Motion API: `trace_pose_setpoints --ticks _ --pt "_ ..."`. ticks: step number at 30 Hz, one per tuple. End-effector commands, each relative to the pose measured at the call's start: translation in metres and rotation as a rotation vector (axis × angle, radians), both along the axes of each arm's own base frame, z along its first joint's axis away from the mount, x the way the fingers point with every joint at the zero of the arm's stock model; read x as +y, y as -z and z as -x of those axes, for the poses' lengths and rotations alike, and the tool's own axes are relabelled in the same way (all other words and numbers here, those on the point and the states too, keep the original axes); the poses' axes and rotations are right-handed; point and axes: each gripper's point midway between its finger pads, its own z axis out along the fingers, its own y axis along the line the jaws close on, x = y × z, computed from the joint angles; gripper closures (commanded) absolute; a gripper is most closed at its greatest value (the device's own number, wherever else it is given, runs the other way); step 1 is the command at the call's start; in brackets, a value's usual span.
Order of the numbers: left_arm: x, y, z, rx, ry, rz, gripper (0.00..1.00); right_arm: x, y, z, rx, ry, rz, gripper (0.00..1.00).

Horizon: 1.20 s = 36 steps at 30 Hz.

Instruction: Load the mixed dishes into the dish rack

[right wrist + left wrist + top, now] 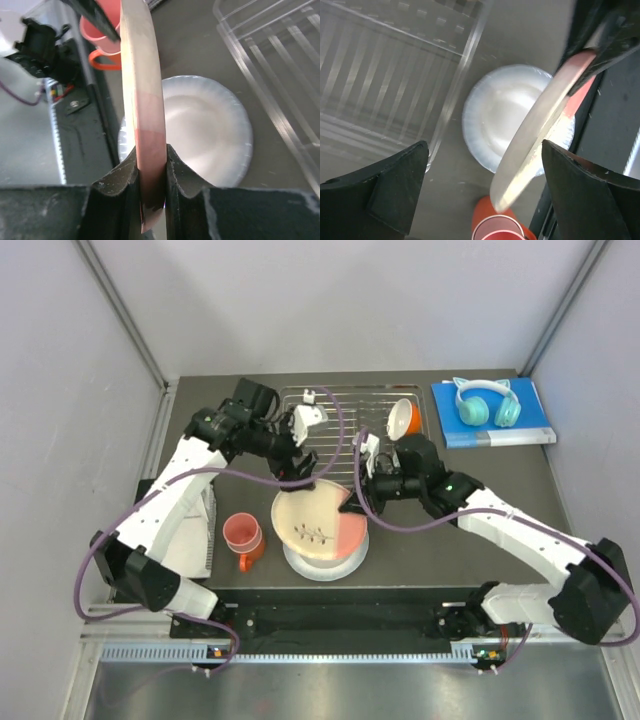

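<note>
The cream-and-pink sprig-patterned plate (315, 523) is lifted and tilted above a white plate (332, 565) at the table's front middle. My right gripper (150, 160) is shut on its pink rim (145, 100); from above that gripper (352, 500) sits at the plate's right edge. My left gripper (484, 150) is open, its fingers standing wide on either side of the plate's edge (535, 140) without touching it; from above it (303, 473) is at the plate's far edge. A pink tumbler (241, 531) stands inside the orange mug (247, 558). An orange bowl (404, 418) leans in the dish rack (345, 410).
Teal cat-ear headphones (487, 403) lie on a blue book (525, 430) at the back right. A flat white thing (380, 75) lies at the table's left side under the left arm. The tumbler and mug stand just left of the white plate.
</note>
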Motion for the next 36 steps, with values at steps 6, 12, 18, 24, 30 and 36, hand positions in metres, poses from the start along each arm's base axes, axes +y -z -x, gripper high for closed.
trace_pose_setpoints --ticks 6,12,18,24,30,36 --pt "0.095 -0.145 -0.063 -0.216 -0.518 0.371 0.01 -0.059 -0.166 -0.07 -0.716 0.315 0.075 1.0" --pt "0.136 -0.117 -0.061 -0.11 -0.635 0.384 0.01 -0.086 -0.217 -0.092 -1.058 0.376 0.193 1.0" --pt "0.133 -0.082 -0.062 -0.005 -0.671 0.402 0.01 -0.094 -0.203 -0.125 -1.23 0.325 0.466 1.0" --pt "0.13 -0.057 -0.073 0.072 -0.679 0.423 0.01 -0.089 -0.195 -0.164 -1.337 0.329 0.654 1.0" --pt "0.13 -0.028 -0.089 0.119 -0.695 0.424 0.01 -0.075 -0.183 -0.184 -1.324 0.295 0.721 1.0" --pt "0.125 0.004 -0.103 0.199 -0.711 0.383 0.01 -0.067 -0.16 -0.182 -1.29 0.25 0.737 1.0"
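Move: The cream-and-pink plate is already pinched in my right hand. From that hand the dish rack's middle lies about 15 cm ahead, 2 cm right and 12 cm down; the green bowl is some 11 cm ahead and 16 right, the white-orange bowl 21 ahead and 15 right, the white plate 11 back, 5 left and 17 down. From my open left hand, the rack's middle is 10 cm ahead, 13 right. Keeping my grip on the cream-and-pink plate, I carry it with my right hand up and forward over the dish rack, about 17 cm forward and 8 cm right; I rise some 13 cm, then sink about 6, swinging the fingers from pointing left to forward-left, still slanting down. My left hand, already open, backs off the plate to the left and forward, rising, then sinks back beside the rack, turning counter-clockwise. ##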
